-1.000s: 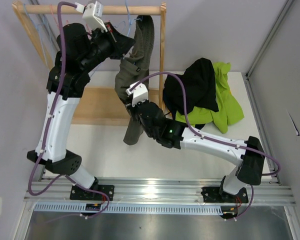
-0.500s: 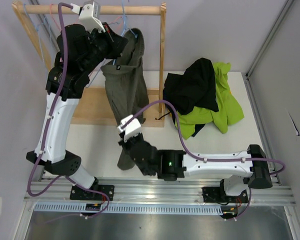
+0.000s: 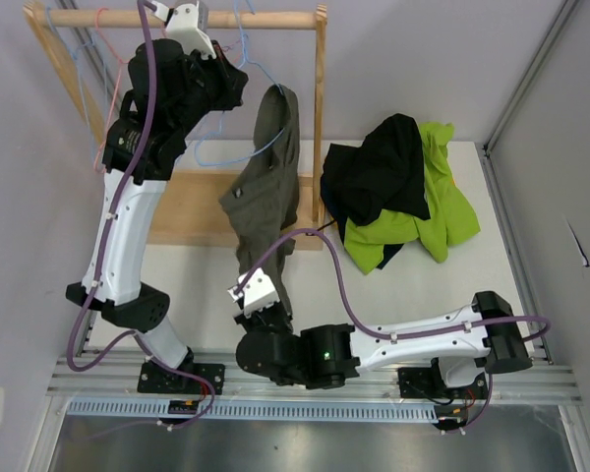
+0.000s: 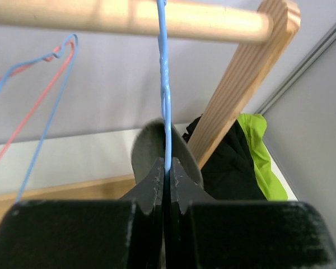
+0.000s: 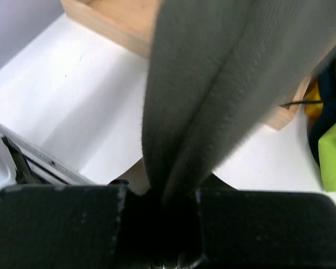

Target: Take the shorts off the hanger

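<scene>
The olive-grey shorts (image 3: 265, 197) hang stretched from the blue wire hanger (image 4: 164, 84) down toward the near edge. My left gripper (image 3: 236, 87) is high by the wooden rod and is shut on the hanger's wire (image 4: 167, 168). The shorts' top (image 4: 148, 143) shows just behind it. My right gripper (image 3: 263, 307) is shut on the shorts' lower end (image 5: 213, 84), well above the table. Black shorts (image 3: 383, 167) and lime green shorts (image 3: 442, 211) lie in a pile at the right. The orange and navy pairs are mostly hidden.
The wooden rack has a top rod (image 3: 108, 18), a right post (image 3: 321, 108) and a flat base (image 3: 182, 211). Empty red and blue hangers (image 4: 42, 78) hang at the left of the rod. Grey walls close in the left and right sides.
My right gripper has pulled the shorts' lower end from mid-table toward the near edge. My left gripper has kept hold of the hanger, and the shorts are now stretched out long.
</scene>
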Robot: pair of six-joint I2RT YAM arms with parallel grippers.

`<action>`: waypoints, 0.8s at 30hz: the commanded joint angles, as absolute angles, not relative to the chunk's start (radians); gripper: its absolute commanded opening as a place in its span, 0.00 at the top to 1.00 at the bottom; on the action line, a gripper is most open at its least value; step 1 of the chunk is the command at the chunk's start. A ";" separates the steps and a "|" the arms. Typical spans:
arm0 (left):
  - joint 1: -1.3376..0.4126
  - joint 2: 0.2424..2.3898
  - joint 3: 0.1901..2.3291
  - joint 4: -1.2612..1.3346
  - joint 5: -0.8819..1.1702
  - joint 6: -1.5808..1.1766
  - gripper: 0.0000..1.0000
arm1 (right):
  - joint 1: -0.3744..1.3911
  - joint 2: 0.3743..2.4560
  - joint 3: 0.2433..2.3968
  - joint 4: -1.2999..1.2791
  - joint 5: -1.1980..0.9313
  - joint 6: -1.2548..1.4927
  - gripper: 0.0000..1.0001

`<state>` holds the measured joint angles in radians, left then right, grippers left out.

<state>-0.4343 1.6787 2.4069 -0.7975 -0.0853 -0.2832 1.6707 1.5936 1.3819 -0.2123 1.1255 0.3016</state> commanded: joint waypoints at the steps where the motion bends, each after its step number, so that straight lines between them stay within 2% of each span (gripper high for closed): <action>1: -0.394 1.703 2.508 -0.557 -0.173 -0.233 1.00 | 1.744 1.621 1.355 -0.261 1.092 0.436 1.00; 7: -0.393 1.654 2.470 -0.601 -0.132 -0.245 1.00 | 1.695 1.626 1.338 -0.184 1.075 0.388 1.00; 9: -0.393 1.628 2.442 -0.655 -0.107 -0.256 1.00 | 1.658 1.617 1.333 -0.100 1.052 0.281 1.00; 15: -0.405 1.474 2.283 -0.854 0.038 -0.272 1.00 | 1.389 1.594 1.405 0.052 0.882 0.005 1.00; 19: -0.439 1.333 2.084 -0.952 0.005 -0.252 1.00 | 1.191 1.623 1.506 0.037 0.738 -0.063 1.00; 20: -0.440 1.295 2.065 -0.971 0.005 -0.250 1.00 | 1.124 1.643 1.531 0.026 0.692 -0.064 1.00; 24: -0.442 1.237 2.043 -1.008 -0.044 -0.238 1.00 | 1.042 1.661 1.611 -0.054 0.672 -0.052 1.00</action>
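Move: The right fingers already grip the leg end of the grey-green shorts, whose middle lies about 22 cm ahead and 5 cm above, still on the blue hanger held by the left hand. From the right hand, the rack's right post stands some 32 cm ahead and 12 cm right, and the piled black shorts lie about 32 cm ahead, 24 cm right and 22 cm lower. From the left hand, the grey-green shorts' middle is roughly 6 cm back, 3 cm right and 20 cm below. Keeping its pinch on the leg end, the right hand first tugs down about 3 cm, then sweeps quickly forward some 23 cm, drifting right and rising towards the rack's right post and the black shorts, turning slightly clockwise. The left hand, still gripping the hanger, holds nearly still, then pulls it back about 12 cm, a little down and left, tipping about 10 degrees downward. ##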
